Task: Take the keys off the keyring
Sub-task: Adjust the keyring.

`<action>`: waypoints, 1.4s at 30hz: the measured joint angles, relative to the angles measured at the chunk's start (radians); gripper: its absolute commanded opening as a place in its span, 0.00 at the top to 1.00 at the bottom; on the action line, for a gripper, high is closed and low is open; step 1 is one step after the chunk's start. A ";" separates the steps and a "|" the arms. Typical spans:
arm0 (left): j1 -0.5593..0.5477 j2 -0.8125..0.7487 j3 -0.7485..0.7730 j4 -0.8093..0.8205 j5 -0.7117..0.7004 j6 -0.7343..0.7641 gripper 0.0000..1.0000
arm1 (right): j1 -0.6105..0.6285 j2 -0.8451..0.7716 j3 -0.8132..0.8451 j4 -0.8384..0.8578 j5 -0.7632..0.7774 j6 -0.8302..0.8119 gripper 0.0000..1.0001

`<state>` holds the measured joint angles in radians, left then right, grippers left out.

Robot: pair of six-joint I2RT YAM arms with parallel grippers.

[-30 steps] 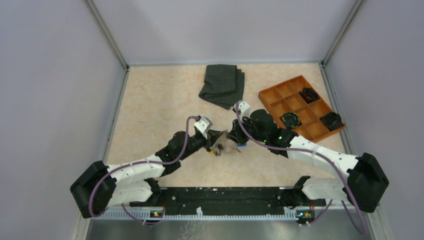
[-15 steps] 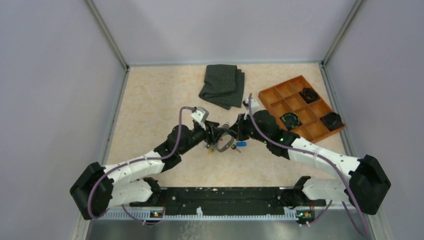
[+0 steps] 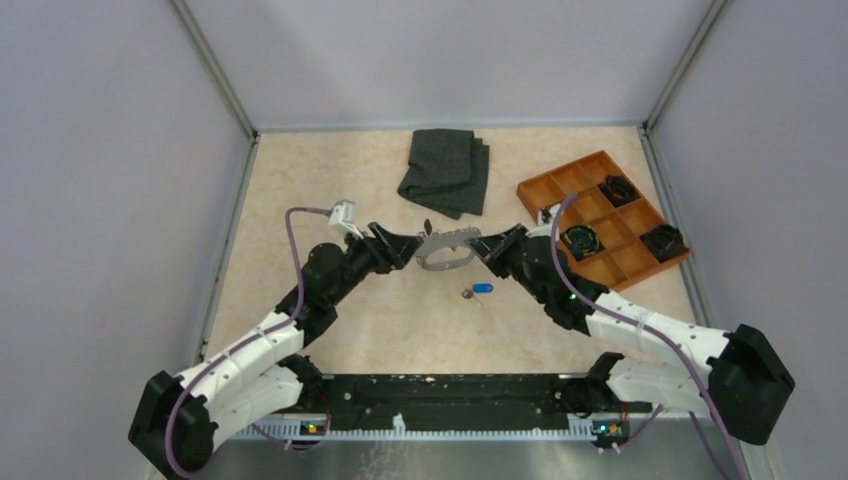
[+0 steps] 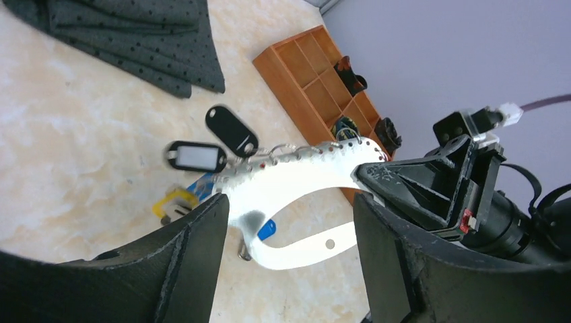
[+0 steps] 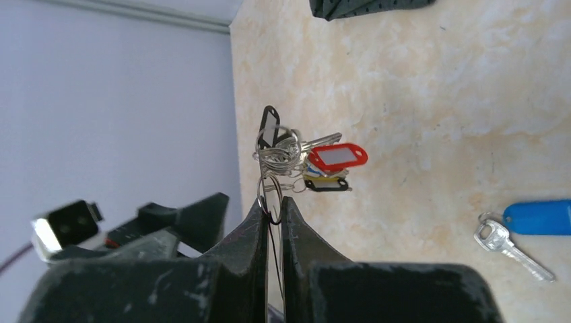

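The keyring [image 3: 450,238] is a pale grey curved band held above the table between both grippers. My right gripper [image 3: 490,245] is shut on its right end; in the right wrist view the jaws [image 5: 271,202] pinch the thin band edge-on, with its small metal ring [image 5: 261,192] at their tips. Several keys [image 5: 316,158] with red, yellow and black tags hang bunched from the ring. My left gripper [image 3: 405,245] is open, and its jaws [image 4: 289,198] straddle the band [image 4: 303,175] with the tags [image 4: 196,156] just beyond. A loose blue-headed key [image 3: 481,289] lies on the table.
A folded dark grey cloth [image 3: 445,170] lies at the back of the table. An orange compartment tray [image 3: 545,190] with black clumps in some cells stands at the right. Grey walls close in the table on three sides.
The left gripper has gone from shut to open. Both arms have moved toward the back and spread apart, carrying the keyring higher. The blue key stays on the table.
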<state>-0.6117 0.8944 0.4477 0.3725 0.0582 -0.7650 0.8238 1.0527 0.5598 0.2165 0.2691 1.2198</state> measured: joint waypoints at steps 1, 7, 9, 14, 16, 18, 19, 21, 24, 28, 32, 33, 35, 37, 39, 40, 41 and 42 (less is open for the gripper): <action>0.006 -0.004 -0.009 -0.001 0.000 -0.030 0.25 | 0.000 0.001 -0.004 -0.001 0.014 0.043 1.00; 0.016 0.062 -0.023 0.003 0.017 -0.164 0.24 | 0.000 0.019 -0.015 0.033 0.052 0.241 1.00; 0.016 0.098 -0.027 0.024 0.031 -0.201 0.24 | 0.000 0.029 -0.029 0.060 0.051 0.278 1.00; 0.016 0.158 -0.042 0.111 0.042 -0.274 0.30 | 0.000 0.064 -0.078 0.140 0.040 0.354 1.00; 0.016 0.172 -0.044 0.144 0.042 -0.294 0.34 | 0.000 0.076 -0.095 0.163 0.034 0.373 1.00; 0.016 0.187 -0.044 0.164 0.039 -0.312 0.39 | 0.000 0.082 -0.104 0.183 0.032 0.387 1.00; 0.018 0.196 -0.044 0.172 0.038 -0.322 0.41 | 0.000 0.082 -0.108 0.195 0.032 0.390 1.00; 0.018 0.211 -0.044 0.193 0.035 -0.341 0.45 | 0.000 0.082 -0.108 0.211 0.027 0.396 1.00; 0.018 0.228 -0.044 0.223 0.028 -0.369 0.50 | 0.004 0.082 -0.108 0.234 0.018 0.401 1.00; 0.018 0.249 -0.044 0.261 0.021 -0.401 0.59 | 0.006 0.082 -0.114 0.266 0.013 0.406 1.00; 0.018 0.261 -0.044 0.278 0.006 -0.420 0.69 | 0.007 0.082 -0.130 0.292 0.013 0.415 1.00; 0.018 0.261 -0.044 0.278 0.002 -0.420 0.72 | 0.007 0.081 -0.134 0.298 0.013 0.415 1.00; 0.018 0.261 -0.044 0.282 -0.002 -0.422 0.79 | 0.008 0.077 -0.139 0.303 0.012 0.415 1.00; 0.018 0.260 -0.044 0.293 -0.004 -0.425 0.89 | 0.008 0.070 -0.145 0.300 0.011 0.414 1.00; 0.018 0.260 -0.042 0.312 0.000 -0.435 1.00 | 0.008 0.058 -0.155 0.299 0.010 0.409 1.00; 0.018 0.258 -0.039 0.322 0.007 -0.438 1.00 | 0.009 0.051 -0.160 0.294 0.009 0.404 1.00; 0.019 0.255 -0.035 0.326 0.017 -0.440 1.00 | 0.010 0.043 -0.164 0.291 0.009 0.401 0.98; 0.023 0.251 -0.031 0.327 0.028 -0.441 1.00 | 0.011 0.034 -0.167 0.292 0.005 0.396 0.92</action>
<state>-0.5888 1.1458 0.4171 0.6998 0.0864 -1.2057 0.8349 1.0866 0.3923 0.5083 0.2745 1.6154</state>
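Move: The left hand, open and empty, goes for the free end of the metal keyring; the keyring's middle lies about 6 cm to its right, 1 cm back and 1 cm lower. The right hand already grips the other end, with that middle some 6 cm to its left, level ahead and in height. On the table about 17 cm below the right hand lie the blue tag, 3 cm right and 1 cm back, and the loose key, straight below and 2 cm back. Left hand dips about 4 cm, then shifts forward-right, pinching the keyring's free end; right keeps hold, rolling some 25 degrees. ##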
